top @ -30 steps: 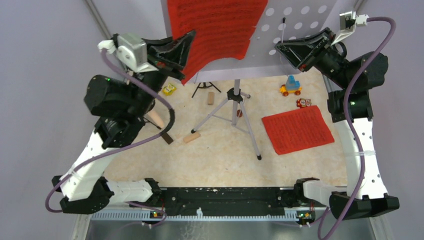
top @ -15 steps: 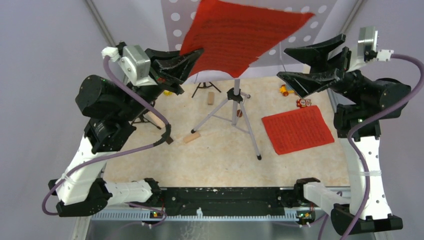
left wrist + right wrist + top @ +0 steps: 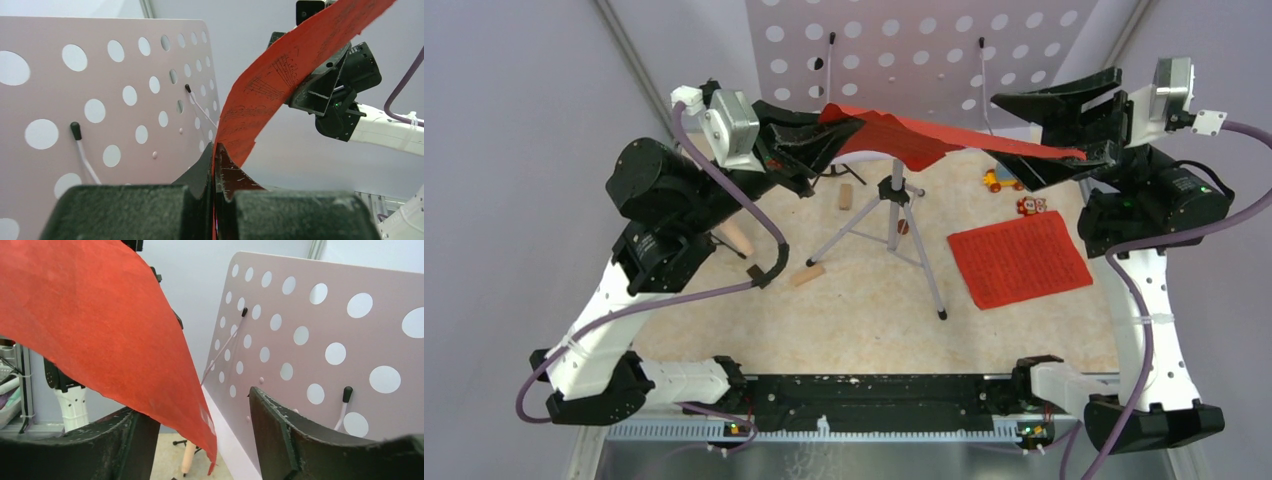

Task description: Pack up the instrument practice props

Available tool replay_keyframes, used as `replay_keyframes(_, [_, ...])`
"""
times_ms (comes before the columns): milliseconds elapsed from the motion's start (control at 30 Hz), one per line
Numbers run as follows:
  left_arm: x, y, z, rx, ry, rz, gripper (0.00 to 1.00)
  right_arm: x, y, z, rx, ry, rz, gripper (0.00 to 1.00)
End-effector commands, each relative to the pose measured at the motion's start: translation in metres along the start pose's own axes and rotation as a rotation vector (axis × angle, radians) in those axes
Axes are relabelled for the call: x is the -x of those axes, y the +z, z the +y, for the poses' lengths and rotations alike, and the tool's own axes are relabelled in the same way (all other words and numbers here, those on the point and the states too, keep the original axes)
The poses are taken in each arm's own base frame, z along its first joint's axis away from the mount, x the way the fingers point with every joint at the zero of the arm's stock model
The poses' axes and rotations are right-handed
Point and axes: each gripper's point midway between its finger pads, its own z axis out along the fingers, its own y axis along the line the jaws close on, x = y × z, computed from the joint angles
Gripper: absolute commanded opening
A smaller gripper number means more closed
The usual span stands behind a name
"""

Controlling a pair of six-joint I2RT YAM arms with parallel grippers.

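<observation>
My left gripper (image 3: 849,128) is shut on the left edge of a red sheet-music page (image 3: 894,135), pinched flat between its jaws (image 3: 216,150). The page (image 3: 280,75) stretches almost level in front of the white perforated music desk (image 3: 904,50) toward my right gripper (image 3: 999,140). That gripper stands open (image 3: 192,402); the page (image 3: 100,325) drapes over one finger (image 3: 120,440) and its corner hangs loose between the jaws. A second red page (image 3: 1019,258) lies flat on the table. The silver tripod legs (image 3: 894,215) stand mid-table, with a small black tripod (image 3: 834,172) behind them.
Tan wooden blocks (image 3: 807,274) (image 3: 845,195) lie near the tripod legs. Small toys sit at the right, below my right gripper. Two wire page holders (image 3: 984,65) stick up from the desk. Grey walls close in both sides.
The red page has come off the music desk and swung from upright to almost level. My left gripper carried it rightward. My right gripper has opened wide and moved under the page's right end.
</observation>
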Motion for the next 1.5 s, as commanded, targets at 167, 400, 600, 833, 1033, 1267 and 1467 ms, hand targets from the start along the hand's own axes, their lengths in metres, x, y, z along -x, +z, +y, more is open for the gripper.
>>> replay_keyframes(167, [0.006,0.008,-0.004,-0.026,-0.032,-0.040,0.05,0.016,-0.003,0.034,0.070,0.025,-0.068,0.06])
replay_keyframes(400, [0.007,0.003,-0.004,-0.017,-0.032,-0.044,0.53,0.015,-0.017,0.042,-0.095,0.069,-0.061,0.00])
replay_keyframes(600, [0.006,-0.006,-0.001,0.005,-0.019,-0.039,0.86,0.000,-0.053,0.014,-0.500,0.097,0.029,0.00])
replay_keyframes(833, [0.001,-0.020,0.003,0.049,-0.016,-0.005,0.93,-0.097,-0.147,-0.019,-1.033,0.344,0.268,0.00])
replay_keyframes(1033, [0.005,-0.034,0.006,0.082,-0.005,0.003,0.97,-0.164,-0.189,-0.003,-1.161,0.526,0.348,0.00])
replay_keyframes(1267, [0.000,-0.041,0.007,0.096,-0.012,0.023,0.98,-0.205,-0.233,-0.007,-1.376,0.607,0.363,0.00])
replay_keyframes(1467, [-0.010,-0.045,0.008,0.117,-0.026,0.044,0.98,-0.251,-0.269,-0.029,-1.555,0.655,0.301,0.00])
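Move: My left hand holds the left end of the raised red music sheet, whose middle is about 15 cm to its right and roughly level. From my open right hand, that middle is some 8 cm to the left, with the right end already between the fingers. The stand's perforated panel is about 15 cm ahead and 14 cm left. The red sheet on the table is roughly 20 cm ahead, 18 cm right and 60 cm down, with the owl toy about 17 cm beyond it and 3 cm farther right. My right fingers shut on the right end of the raised sheet, then my left fingers open wide, let go and draw off about 4 cm to the left. My right hand first eases back some 5 cm, then swoops about 30 cm down and 12 cm right, going forward again, towards the sheet on the table, while the wrist swings from pointing left to pointing forward and slightly down. ##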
